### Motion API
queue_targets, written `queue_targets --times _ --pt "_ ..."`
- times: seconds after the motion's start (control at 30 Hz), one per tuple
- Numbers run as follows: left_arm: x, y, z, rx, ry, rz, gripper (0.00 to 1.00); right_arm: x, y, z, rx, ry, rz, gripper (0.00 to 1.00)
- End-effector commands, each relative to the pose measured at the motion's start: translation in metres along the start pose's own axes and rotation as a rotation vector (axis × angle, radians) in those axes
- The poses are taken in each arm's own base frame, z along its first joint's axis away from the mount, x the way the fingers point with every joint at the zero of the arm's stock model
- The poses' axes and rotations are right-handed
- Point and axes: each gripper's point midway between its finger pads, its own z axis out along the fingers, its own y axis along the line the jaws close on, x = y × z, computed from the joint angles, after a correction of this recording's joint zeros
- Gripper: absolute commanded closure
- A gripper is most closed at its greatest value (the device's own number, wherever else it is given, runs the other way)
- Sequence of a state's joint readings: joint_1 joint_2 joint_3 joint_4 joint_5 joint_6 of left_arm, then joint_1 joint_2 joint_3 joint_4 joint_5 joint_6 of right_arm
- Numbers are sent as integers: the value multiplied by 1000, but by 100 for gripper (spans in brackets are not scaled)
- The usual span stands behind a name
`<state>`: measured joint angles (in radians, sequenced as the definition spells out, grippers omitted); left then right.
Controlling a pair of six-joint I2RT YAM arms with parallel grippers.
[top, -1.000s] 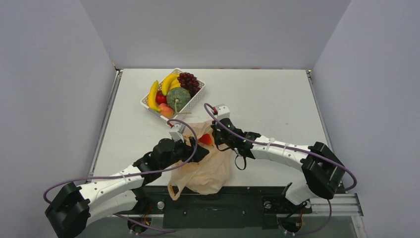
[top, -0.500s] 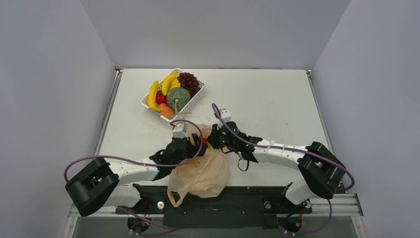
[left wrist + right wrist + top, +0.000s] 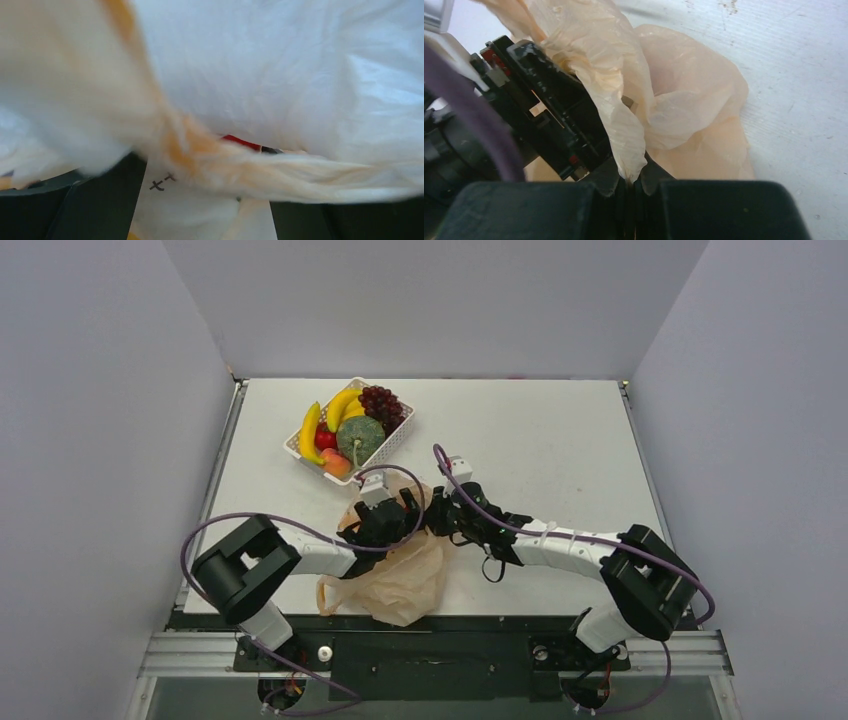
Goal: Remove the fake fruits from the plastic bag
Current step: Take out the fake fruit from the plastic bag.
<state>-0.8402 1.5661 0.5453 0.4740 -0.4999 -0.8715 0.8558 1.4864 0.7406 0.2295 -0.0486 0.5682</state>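
Observation:
The pale-orange plastic bag (image 3: 400, 575) lies crumpled near the table's front edge. My right gripper (image 3: 630, 180) is shut on a pinch of its rim (image 3: 624, 135); in the top view it (image 3: 441, 519) sits at the bag's far right. My left gripper (image 3: 385, 522) is at the bag's mouth, open, fingers (image 3: 100, 200) wide apart with only bag film (image 3: 280, 75) across them. A sliver of a red fake fruit (image 3: 242, 143) shows past a fold. Bananas (image 3: 311, 432), grapes (image 3: 381, 403), a green melon (image 3: 360, 437) and a red fruit (image 3: 326, 439) lie in the basket.
The white latticed basket (image 3: 398, 436) stands at the back left, and an orange-pink peach (image 3: 337, 464) lies at its near corner. The two wrists are close together over the bag. Grey walls close the table on three sides.
My left arm has folded in and its gripper has pushed farther into the bag's mouth. The red fruit that showed there from above is now covered. The bag has shifted left.

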Motion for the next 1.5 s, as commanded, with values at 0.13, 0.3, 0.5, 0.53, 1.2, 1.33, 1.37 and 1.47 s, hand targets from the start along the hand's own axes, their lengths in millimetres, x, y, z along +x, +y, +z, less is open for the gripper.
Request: queue_targets --times 0.13,0.3,0.5,0.53,1.2,1.33,1.37,1.47 --pt "-15 -17 55 -10 -149 6 43 3 12 -4 -66 -2 14 100" --pt "-17 -28 49 69 -119 49 54 11 -2 -16 -29 -4 13 100" --pt "-21 -72 4 303 15 65 68 28 -34 -21 83 -19 0 100" --pt "-17 -73 -2 323 48 69 69 27 -39 -22 106 -30 -1 100" --pt "45 -94 -124 821 595 -33 76 -26 -108 -58 590 -134 -71 100" --pt "2 -139 -168 1097 539 -77 75 -29 -122 -56 659 -111 -89 100" --pt "-7 -147 -179 1163 526 -68 75 -27 -121 -55 650 -103 -93 100" --pt "-43 -174 -204 1287 474 -56 76 -27 -121 -55 627 -111 -80 100"
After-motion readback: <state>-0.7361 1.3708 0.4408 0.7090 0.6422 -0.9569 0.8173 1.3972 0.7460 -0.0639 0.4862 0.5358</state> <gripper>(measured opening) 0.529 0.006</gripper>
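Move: The red fruit lies in the bag just beyond the open left fingers: about 4 cm ahead, 2 cm to the right and 2 cm lower. From the right hand, which already pinches the bag's rim, it is some 5 cm ahead, 4 cm left and 7 cm below. The bag's middle is roughly 10 cm back from the left hand, 4 cm left and 4 cm lower; the fruit basket stands about 18 cm ahead and 14 cm left. The left fingers close round the red fruit after reaching about 5 cm forward and slightly down inside the bag; they keep their grip while the hand draws back some 18 cm and drifts right, rising, dipping, then rising again as it swings clockwise about 50 degrees. The right hand keeps the rim pinched and drags it about 11 cm right, dipping back and down first, then working forward and up while turning clockwise. ##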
